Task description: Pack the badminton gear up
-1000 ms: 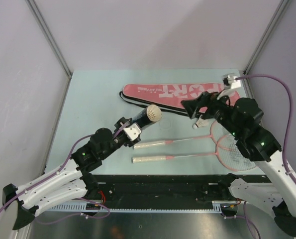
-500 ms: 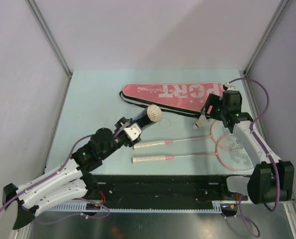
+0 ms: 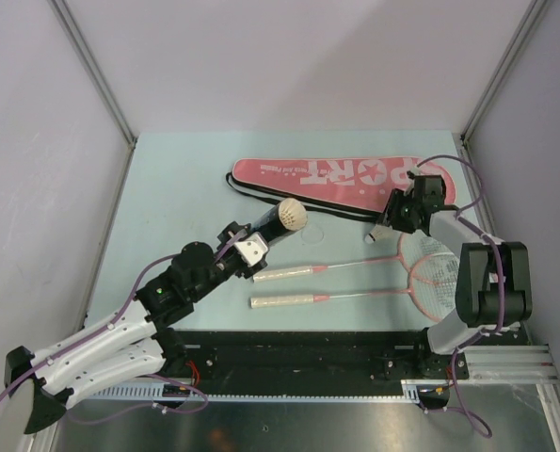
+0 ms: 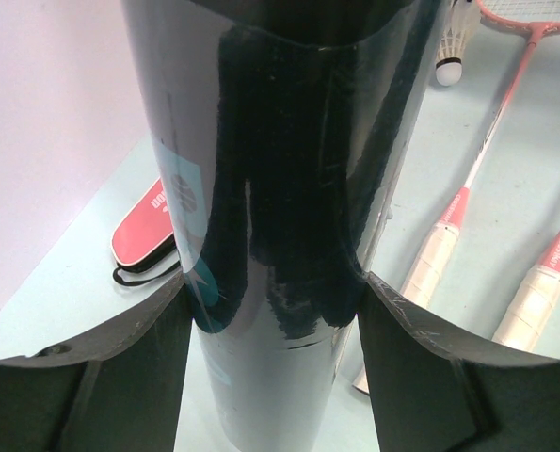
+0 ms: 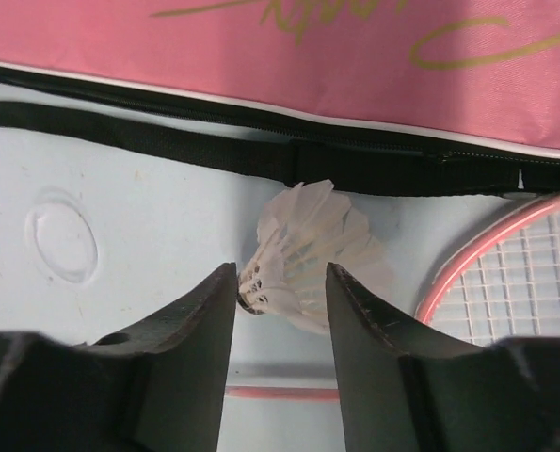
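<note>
My left gripper (image 3: 245, 247) is shut on the black tube (image 3: 265, 229), held tilted above the table, with a white shuttlecock (image 3: 291, 215) showing at its far end. In the left wrist view the tube (image 4: 289, 188) fills the gap between the jaws. My right gripper (image 5: 281, 278) is low at the table, open, its jaws on either side of a white feather shuttlecock (image 5: 308, 250); the left finger hides its cork in the right wrist view. Two pink rackets (image 3: 355, 266) (image 3: 355, 298) lie side by side. The pink bag (image 3: 327, 177) lies behind them.
The bag's black strap (image 5: 167, 132) runs just beyond the shuttlecock. A racket head (image 5: 515, 273) lies right of the right gripper. The right arm's cable (image 3: 458, 169) loops over the bag's end. Side walls enclose the table (image 3: 167, 188).
The right arm has folded down and its gripper has dropped to the table at the shuttlecock, jaws narrowing around it. The left arm and tube have not moved.
</note>
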Controlling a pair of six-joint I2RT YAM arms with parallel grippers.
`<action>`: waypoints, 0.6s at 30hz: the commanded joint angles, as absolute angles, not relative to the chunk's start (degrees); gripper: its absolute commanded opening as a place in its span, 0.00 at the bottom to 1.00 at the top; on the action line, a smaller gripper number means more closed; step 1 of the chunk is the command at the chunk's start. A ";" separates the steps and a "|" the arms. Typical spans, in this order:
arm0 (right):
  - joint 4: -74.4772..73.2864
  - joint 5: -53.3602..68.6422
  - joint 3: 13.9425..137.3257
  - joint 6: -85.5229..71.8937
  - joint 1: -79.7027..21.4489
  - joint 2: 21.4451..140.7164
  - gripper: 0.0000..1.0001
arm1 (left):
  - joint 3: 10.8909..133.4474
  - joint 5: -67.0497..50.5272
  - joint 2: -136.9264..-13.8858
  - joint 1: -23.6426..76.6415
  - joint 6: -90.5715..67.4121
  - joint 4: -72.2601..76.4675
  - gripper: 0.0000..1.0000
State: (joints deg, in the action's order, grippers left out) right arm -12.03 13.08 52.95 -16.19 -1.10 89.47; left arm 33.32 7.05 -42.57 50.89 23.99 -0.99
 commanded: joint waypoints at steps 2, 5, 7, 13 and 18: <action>-8.96 16.87 53.79 -15.21 -1.67 92.37 0.39 | 35.95 6.24 -42.27 51.42 23.91 3.78 0.15; -9.93 14.77 53.79 -14.94 -3.34 89.92 0.17 | 35.95 6.15 -42.54 51.42 23.91 3.69 0.15; -10.72 13.45 53.79 -15.03 -4.21 87.20 0.00 | 35.95 6.15 -42.54 51.42 23.91 3.69 0.15; -14.93 15.10 55.89 -19.59 -4.92 72.18 0.00 | 35.95 6.24 -42.80 51.42 23.99 3.69 0.16; -15.74 16.71 60.19 -20.66 -14.57 57.26 0.00 | 35.95 6.42 -43.07 51.42 24.08 3.69 0.16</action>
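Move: The last shuttlecock on the table lies almost under the right hand's half-open fingers, about 2 cm left, 1 cm back and 3 cm below. The sports bag's middle is some 11 cm ahead of that hand and 12 cm left; the nearer-to-bag racket's head is roughly 15 cm right and 8 cm back. From the left hand, still holding the tube, the shuttlecock is about 13 cm ahead, 36 cm right and 19 cm down. The shuttlecock is pinched as the right hand sinks the last 1.5 cm and edges left, its fingers shutting fully on the skirt. The hand then lifts it quickly, some 16 cm up from the low point, drifting a little left and back while tilting up about 20 degrees. ##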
